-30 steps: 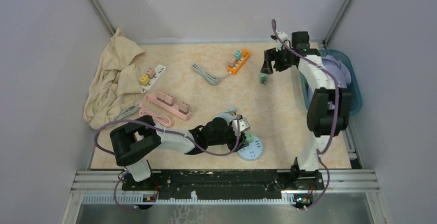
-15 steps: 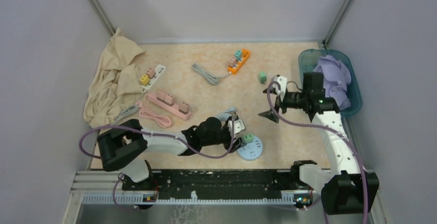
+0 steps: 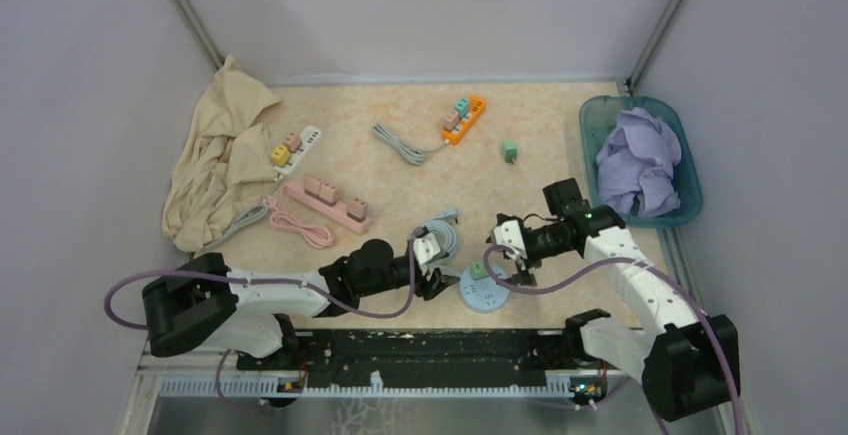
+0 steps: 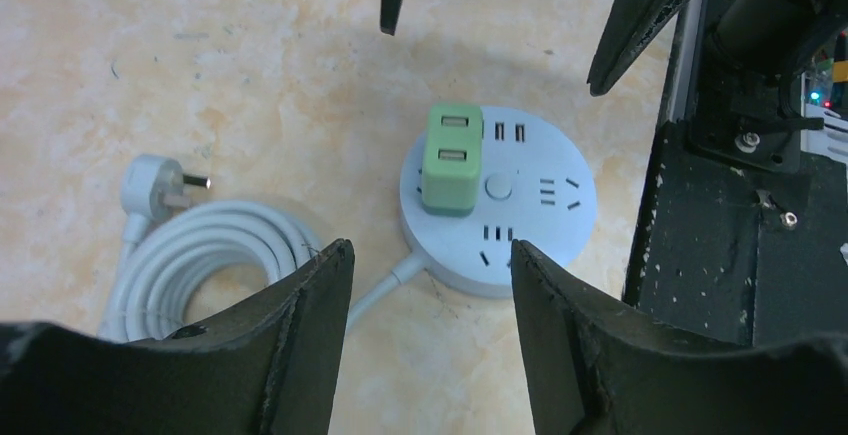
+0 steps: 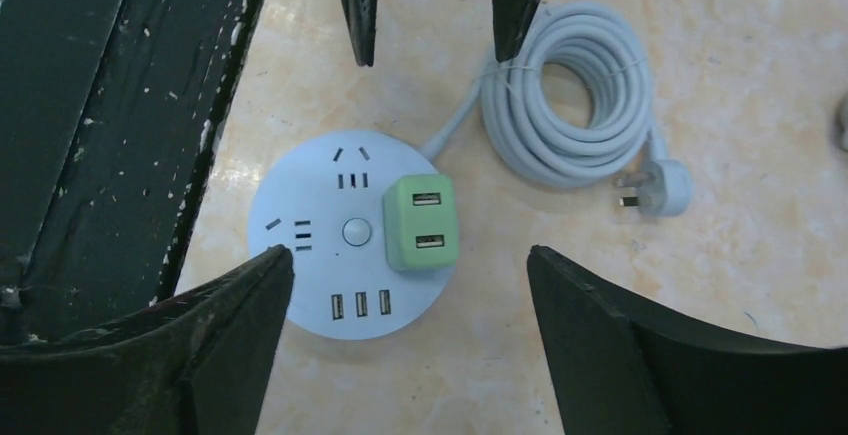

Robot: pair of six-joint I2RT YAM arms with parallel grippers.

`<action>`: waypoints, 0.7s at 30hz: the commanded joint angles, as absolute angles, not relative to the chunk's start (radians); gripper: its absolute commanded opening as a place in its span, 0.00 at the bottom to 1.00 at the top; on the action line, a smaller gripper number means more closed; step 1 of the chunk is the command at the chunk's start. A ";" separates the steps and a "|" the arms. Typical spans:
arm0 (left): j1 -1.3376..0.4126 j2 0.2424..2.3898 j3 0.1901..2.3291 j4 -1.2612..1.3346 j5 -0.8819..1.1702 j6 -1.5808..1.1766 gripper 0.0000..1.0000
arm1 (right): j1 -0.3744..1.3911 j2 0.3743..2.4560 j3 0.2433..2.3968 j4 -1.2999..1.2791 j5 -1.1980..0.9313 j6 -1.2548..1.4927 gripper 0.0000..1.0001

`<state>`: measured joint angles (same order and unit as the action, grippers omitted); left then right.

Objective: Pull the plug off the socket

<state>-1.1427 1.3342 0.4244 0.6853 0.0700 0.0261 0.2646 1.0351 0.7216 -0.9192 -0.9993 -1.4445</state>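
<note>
The socket (image 3: 486, 298) is a round pale-blue disc near the table's front edge, with a green plug (image 3: 479, 269) seated in its top. The left wrist view shows the socket (image 4: 520, 225) and the plug (image 4: 449, 160) just ahead of my left gripper (image 4: 430, 255), which is open and empty. In the right wrist view the plug (image 5: 420, 221) stands on the socket (image 5: 320, 255), between the open jaws of my right gripper (image 5: 410, 255), with nothing touching it. From above, the left gripper (image 3: 442, 277) and right gripper (image 3: 512, 271) flank the socket.
The socket's coiled white cable (image 3: 440, 231) lies just behind it. A black rail (image 3: 430, 345) runs along the near edge. Farther back are a loose green plug (image 3: 510, 150), orange (image 3: 464, 118), pink (image 3: 327, 202) and white (image 3: 297, 147) power strips, a beige cloth (image 3: 220, 155) and a teal basket (image 3: 590, 120).
My right arm swung from the table's far side down to the socket, leaving a green plug lying back there. The left gripper opened and drew back a little to the left.
</note>
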 commanded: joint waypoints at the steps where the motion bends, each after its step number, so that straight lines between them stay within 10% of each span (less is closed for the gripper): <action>1: -1.137 1.313 0.350 0.791 0.060 -0.075 0.65 | 0.343 1.062 0.682 -0.764 -0.935 -1.380 0.81; 21: -1.135 1.313 0.250 0.946 -0.027 -0.125 0.64 | 0.472 1.149 0.597 -0.509 -0.845 -1.211 0.67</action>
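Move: The green plug still in the round socket is about 2 cm to the right hand's left, level with it fore and aft, and some 7 cm below. The socket's middle lies about 3 cm back and 1 cm to the left of that hand; the grey cable coil is roughly 6 cm ahead and 10 cm to its left, both about 9 cm below. From the left hand, the plug lies some 7 cm to the right, 1 cm back and 7 cm below. Down towards the green plug goes the right hand, sinking about 5 cm and edging a good 2 cm left, tipping slightly steeper as its wide-open fingers narrow to roughly two-thirds open, short of gripping. The left hand, fingers steadily open, backs off some 2.5 cm to its left while dipping about as far, then lifts a little and turns slightly counter-clockwise. ##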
